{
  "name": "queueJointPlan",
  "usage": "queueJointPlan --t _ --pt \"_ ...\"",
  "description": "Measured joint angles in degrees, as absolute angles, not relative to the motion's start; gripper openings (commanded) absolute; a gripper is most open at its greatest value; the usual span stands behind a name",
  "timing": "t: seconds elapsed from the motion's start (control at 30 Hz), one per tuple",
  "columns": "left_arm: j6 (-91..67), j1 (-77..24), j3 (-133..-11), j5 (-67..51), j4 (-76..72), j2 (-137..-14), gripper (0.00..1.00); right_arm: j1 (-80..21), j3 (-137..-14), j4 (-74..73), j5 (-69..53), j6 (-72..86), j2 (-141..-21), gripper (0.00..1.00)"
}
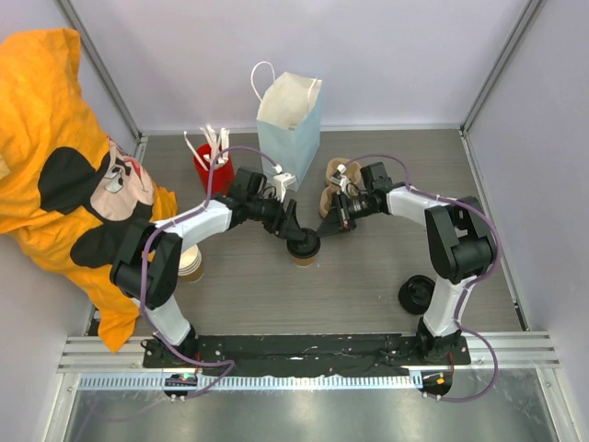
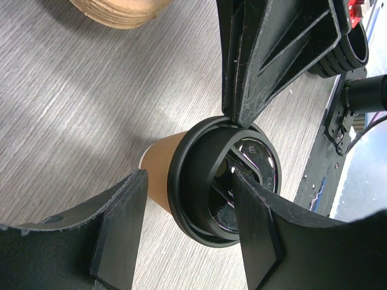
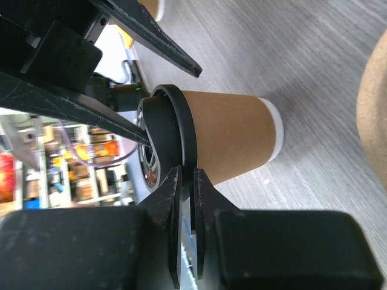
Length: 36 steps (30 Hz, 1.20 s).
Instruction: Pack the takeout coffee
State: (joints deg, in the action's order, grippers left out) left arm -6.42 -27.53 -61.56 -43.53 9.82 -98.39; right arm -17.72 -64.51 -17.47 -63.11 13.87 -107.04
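The takeout coffee [image 1: 304, 245], a tan-brown paper cup with a black lid, stands upright on the grey table between both arms. My right gripper [image 1: 328, 226] reaches in from the right. In the right wrist view its fingers [image 3: 187, 172] are pinched on the edge of the lid, with the cup body [image 3: 230, 139] just beyond. My left gripper [image 1: 293, 230] comes from the left. In the left wrist view it [image 2: 190, 176] stands open astride the cup [image 2: 162, 160]: one finger [image 2: 121, 229] is clear of the cup wall, the other [image 2: 260, 223] crosses in front of the lid.
A pale blue paper bag [image 1: 290, 124] stands open at the back. A red holder with white sticks [image 1: 212, 166] is to its left. Brown cup carriers [image 1: 337, 170] lie behind the right gripper. Stacked lidless cups [image 1: 190, 262] sit left, loose black lids [image 1: 419, 295] right. An orange cloth [image 1: 55, 138] hangs at far left.
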Motion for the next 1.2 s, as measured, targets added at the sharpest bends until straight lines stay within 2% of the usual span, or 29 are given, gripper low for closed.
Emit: queueJointPlan --t 0.23,0.33,0.47,0.6,0.9,1.2 --pt "-5.2 -27.6 -61.5 -43.1 10.8 -98.3 0.61 -20.2 -65.1 -19.6 -55.7 10.2 -104.5 0.12" --pt "-5.2 -27.7 -61.2 -43.0 10.7 -98.1 0.61 -20.9 -65.5 -20.3 -53.5 9.0 -103.7 0.17" --pt "-5.2 -27.7 -60.8 -42.5 10.5 -97.7 0.61 -21.4 -66.7 -22.4 -51.4 7.3 -103.4 0.29" --pt "-5.2 -27.8 -60.8 -42.3 10.5 -97.6 0.61 -20.9 -67.6 -24.4 -50.2 6.1 -103.4 0.36" --pt "-5.3 -27.8 -60.7 -42.0 10.5 -97.5 0.62 -14.3 -66.7 -26.5 -56.9 5.3 -102.5 0.4" --pt "-5.9 -27.8 -60.8 -41.7 10.5 -97.5 0.63 -15.5 -53.6 -14.9 -62.4 13.1 -97.8 0.45"
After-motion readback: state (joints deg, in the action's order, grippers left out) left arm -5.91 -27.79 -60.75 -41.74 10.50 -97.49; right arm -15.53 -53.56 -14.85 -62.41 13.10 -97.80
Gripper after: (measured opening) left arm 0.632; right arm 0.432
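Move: The lidded coffee cup stands between my hands. Its lid's middle is about 4 cm left of my right hand and 1 cm back, just below my nearly shut fingertips at the rim. From my left hand, spread over the opposite rim, it is some 2 cm right and 2 cm back. The cup carrier lies about 14 cm ahead of my right hand and 4 cm right, some 8 cm lower; the paper bag stands roughly 20 cm ahead and 7 cm left. With my left hand holding its place at the lid's rim, fingers still spread, I bear the right fingertips on the opposite rim half a centimetre further left, tipping them down some 15 degrees. Then I open them partway and come free, going right about 3.5 cm and up a little, then back some 4 cm and down again while the tilt unwinds. ##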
